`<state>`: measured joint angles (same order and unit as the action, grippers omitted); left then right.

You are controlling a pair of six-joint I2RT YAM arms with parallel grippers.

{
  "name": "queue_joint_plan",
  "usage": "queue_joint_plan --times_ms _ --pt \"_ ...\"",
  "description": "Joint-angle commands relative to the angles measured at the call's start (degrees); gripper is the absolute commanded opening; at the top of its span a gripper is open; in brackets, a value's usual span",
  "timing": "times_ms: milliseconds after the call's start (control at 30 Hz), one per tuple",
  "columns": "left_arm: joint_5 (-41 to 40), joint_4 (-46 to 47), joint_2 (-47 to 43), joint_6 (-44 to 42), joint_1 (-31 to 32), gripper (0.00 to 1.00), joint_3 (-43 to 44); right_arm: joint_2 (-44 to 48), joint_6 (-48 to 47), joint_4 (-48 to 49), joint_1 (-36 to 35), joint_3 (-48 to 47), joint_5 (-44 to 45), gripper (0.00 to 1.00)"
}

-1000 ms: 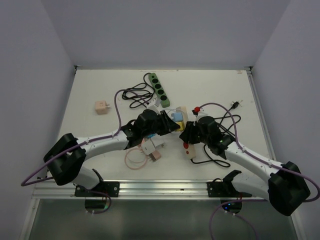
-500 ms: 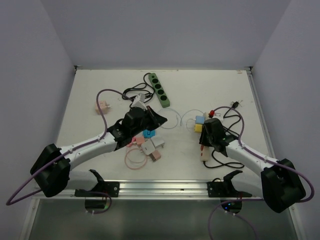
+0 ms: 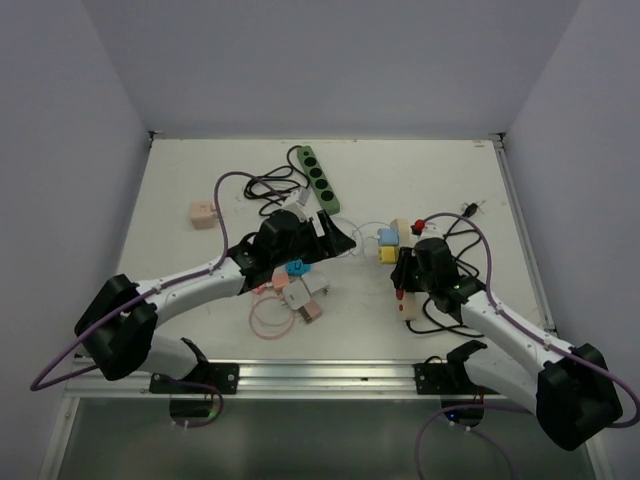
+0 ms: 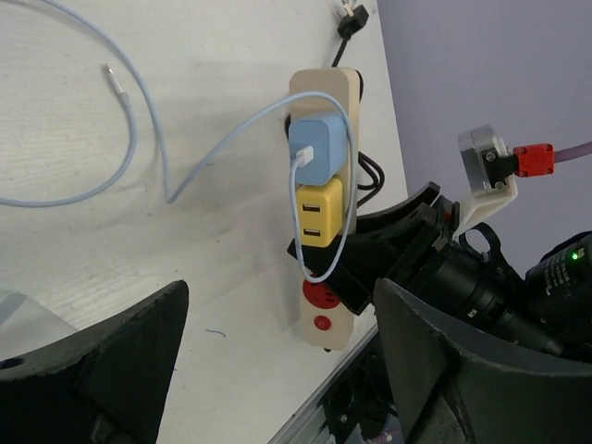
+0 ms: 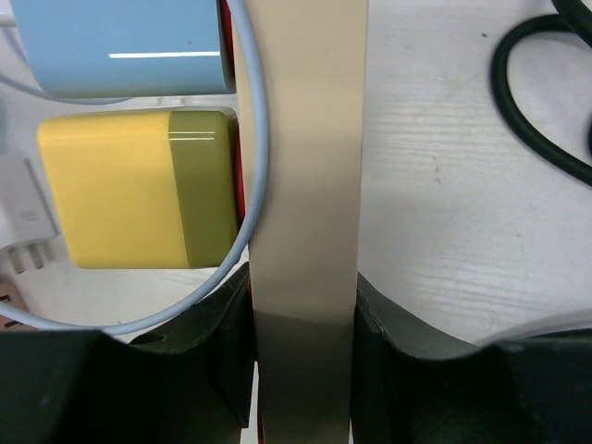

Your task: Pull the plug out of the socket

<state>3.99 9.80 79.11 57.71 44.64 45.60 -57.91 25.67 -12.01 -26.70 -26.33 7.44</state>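
A beige power strip [image 3: 404,262] lies right of centre with a blue plug [image 3: 388,237] and a yellow plug [image 3: 387,255] sitting in its sockets. My right gripper [image 3: 402,280] is shut on the strip's near part, its jaws pressed on both long sides [image 5: 302,370]. The right wrist view shows the yellow plug [image 5: 120,190] and blue plug [image 5: 120,46] to the left of the strip [image 5: 305,139]. My left gripper [image 3: 343,243] stands open a short way left of the plugs, empty. In its own view the blue plug [image 4: 314,151] and yellow plug [image 4: 319,213] lie ahead of the gripper [image 4: 277,370].
A pale blue cable [image 4: 129,139] loops from the blue plug across the table. A green power strip [image 3: 318,180] and black cables [image 3: 270,190] lie at the back. There is a pink cube adapter [image 3: 203,214] on the left and a cluster of adapters [image 3: 300,290] near the front. Black cable [image 3: 440,315] coils beside my right arm.
My left gripper was shut half a second ago and now stands open, shifted slightly right toward the strip. The right gripper keeps its hold on the strip.
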Motion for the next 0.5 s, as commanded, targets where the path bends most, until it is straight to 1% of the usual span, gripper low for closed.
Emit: queue_joint_plan --times_ms 0,167,467 --pt "6.8 3.1 2.2 -3.1 0.0 0.85 4.1 3.0 -3.5 7.8 -0.3 0.0 -6.6 0.0" --pt "8.3 4.4 5.3 -2.5 0.4 0.86 4.8 5.4 -5.1 11.4 -0.3 1.2 -13.7 0.0" --pt "5.3 3.8 7.6 -1.3 0.5 0.86 7.0 5.7 -6.4 15.1 -0.4 2.2 -19.6 0.0"
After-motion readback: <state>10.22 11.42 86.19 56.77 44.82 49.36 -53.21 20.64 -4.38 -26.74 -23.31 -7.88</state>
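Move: The blue plug, still in the beige power strip, lies roughly 10 cm to the left hand's right, about 2 cm farther out and 6 cm below; the yellow plug beside it is level with the hand, 10 cm right and 9 cm down. The strip's pinched middle is about 14 cm right, 2 cm back, 11 cm lower. From the right hand the blue plug is some 4 cm ahead, 4 cm left and 5 cm up, the yellow one 2 cm ahead, 4 cm left and 2 cm up. Still pinching the beige power strip between its fingers, the right hand carries it left about 4.5 cm and up half as far, turning it some 15 degrees counter-clockwise to bring the blue plug towards the left hand. The left hand, already wide open and staying so, goes about 2.5 cm right to meet it, then sinks a little over 1 cm, without closing on anything. ##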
